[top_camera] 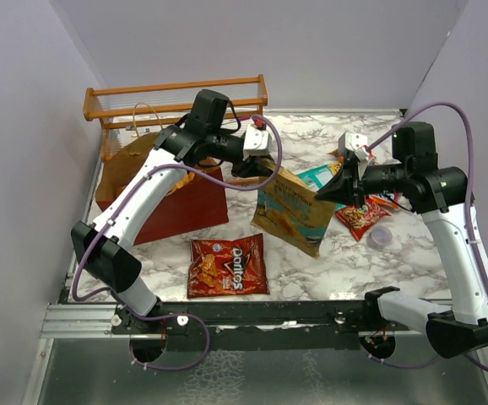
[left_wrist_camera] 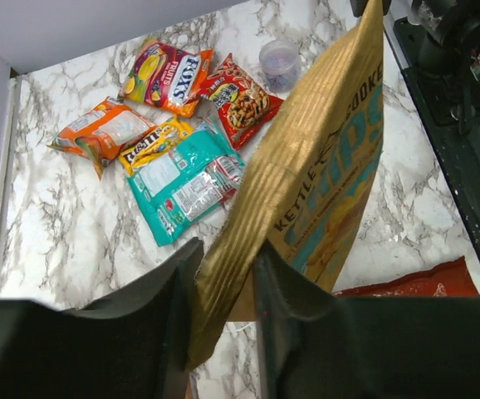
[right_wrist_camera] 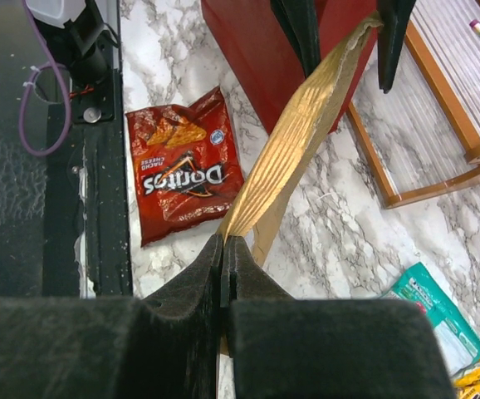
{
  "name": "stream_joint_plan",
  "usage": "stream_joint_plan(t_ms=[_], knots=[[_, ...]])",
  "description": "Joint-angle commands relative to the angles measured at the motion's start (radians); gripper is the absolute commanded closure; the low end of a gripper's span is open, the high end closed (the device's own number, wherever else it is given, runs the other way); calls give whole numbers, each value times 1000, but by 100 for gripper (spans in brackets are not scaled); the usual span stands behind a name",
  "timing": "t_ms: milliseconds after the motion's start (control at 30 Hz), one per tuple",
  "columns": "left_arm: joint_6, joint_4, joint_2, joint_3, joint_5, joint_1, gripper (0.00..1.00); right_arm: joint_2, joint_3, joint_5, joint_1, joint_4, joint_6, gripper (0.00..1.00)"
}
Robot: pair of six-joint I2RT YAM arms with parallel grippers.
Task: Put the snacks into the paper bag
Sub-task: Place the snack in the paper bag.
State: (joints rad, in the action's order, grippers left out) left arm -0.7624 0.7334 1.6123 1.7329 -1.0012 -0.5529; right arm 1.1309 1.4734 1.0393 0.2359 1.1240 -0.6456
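Note:
A large tan-and-teal chip bag [top_camera: 295, 211] hangs above the marble table, stretched between my two arms. My right gripper [right_wrist_camera: 225, 249] is shut on one end of its crimped gold top edge [right_wrist_camera: 294, 141]. My left gripper [left_wrist_camera: 227, 283] straddles the other end, jaws a little apart, with the gold edge [left_wrist_camera: 323, 166] between the fingers and touching one. The dark red paper bag [top_camera: 185, 211] stands just left of the chip bag, under my left arm. A red Doritos packet [top_camera: 227, 266] lies flat near the front. Teal [left_wrist_camera: 182, 179], orange [left_wrist_camera: 99, 133] and small red [left_wrist_camera: 240, 100] packets lie together at the right.
A wooden slatted rack [top_camera: 176, 97] stands at the back left behind the paper bag. A small translucent purple cup [top_camera: 380, 236] sits by the packets on the right. The black base rail [right_wrist_camera: 99, 166] runs along the near table edge.

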Motion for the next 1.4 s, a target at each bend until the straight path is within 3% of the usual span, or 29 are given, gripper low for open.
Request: stream_joint_plan(t_ms=[0, 100, 200, 267, 333, 467, 533, 567, 633, 1033, 1367], knots=[[-7, 4, -6, -1, -86, -11, 77, -23, -4, -28, 5, -92, 53, 99], [25, -7, -15, 0, -89, -12, 100, -26, -9, -76, 4, -118, 81, 99], [88, -44, -40, -4, -66, -12, 100, -36, -20, -152, 3, -148, 113, 98], [149, -103, -65, -11, -30, -12, 100, -44, -31, -216, 2, -165, 129, 90], [223, -165, -94, -15, 19, -12, 100, -52, -40, -269, -1, -176, 142, 80], [325, -199, -108, 28, 120, -11, 100, -64, -53, -355, -29, -206, 187, 48], [353, -208, -117, 49, 169, -10, 100, -69, -51, -390, -47, -218, 213, 38], [367, -212, -120, 62, 194, -10, 100, -70, -46, -404, -57, -223, 225, 17], [402, -221, -123, 91, 249, -10, 100, -75, -37, -423, -80, -226, 239, 8], [572, -294, -93, 321, 583, -9, 100, -116, -23, -396, -182, -232, 277, 4], [472, -253, -97, 529, 860, -6, 100, -124, -45, -378, -203, -234, 282, 4]])
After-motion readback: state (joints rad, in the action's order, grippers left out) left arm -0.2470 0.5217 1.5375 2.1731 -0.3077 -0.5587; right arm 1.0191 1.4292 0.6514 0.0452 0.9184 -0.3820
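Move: Hanging between the two grippers is the chips bag; its middle lies about 7 cm to the right of the left hand, 5 cm back and 10 cm below. From that hand the paper bag stands some 30 cm to the left, 3 cm ahead, and the Doritos lie 11 cm left and 12 cm back. From the right hand the chips bag's middle is 6 cm left, 4 cm ahead and 10 cm below; the teal bag lies roughly 6 cm right, 21 cm ahead. Shutting on the upper edge of the chips bag, the left fingers pinch it while the right fingers open wide and let go, the right hand backing off about 10 cm to the right and forward, turning clockwise. With its grip made, the left hand lifts the bag some 23 cm, easing left and forward late on and swinging about 45 degrees counter-clockwise. ##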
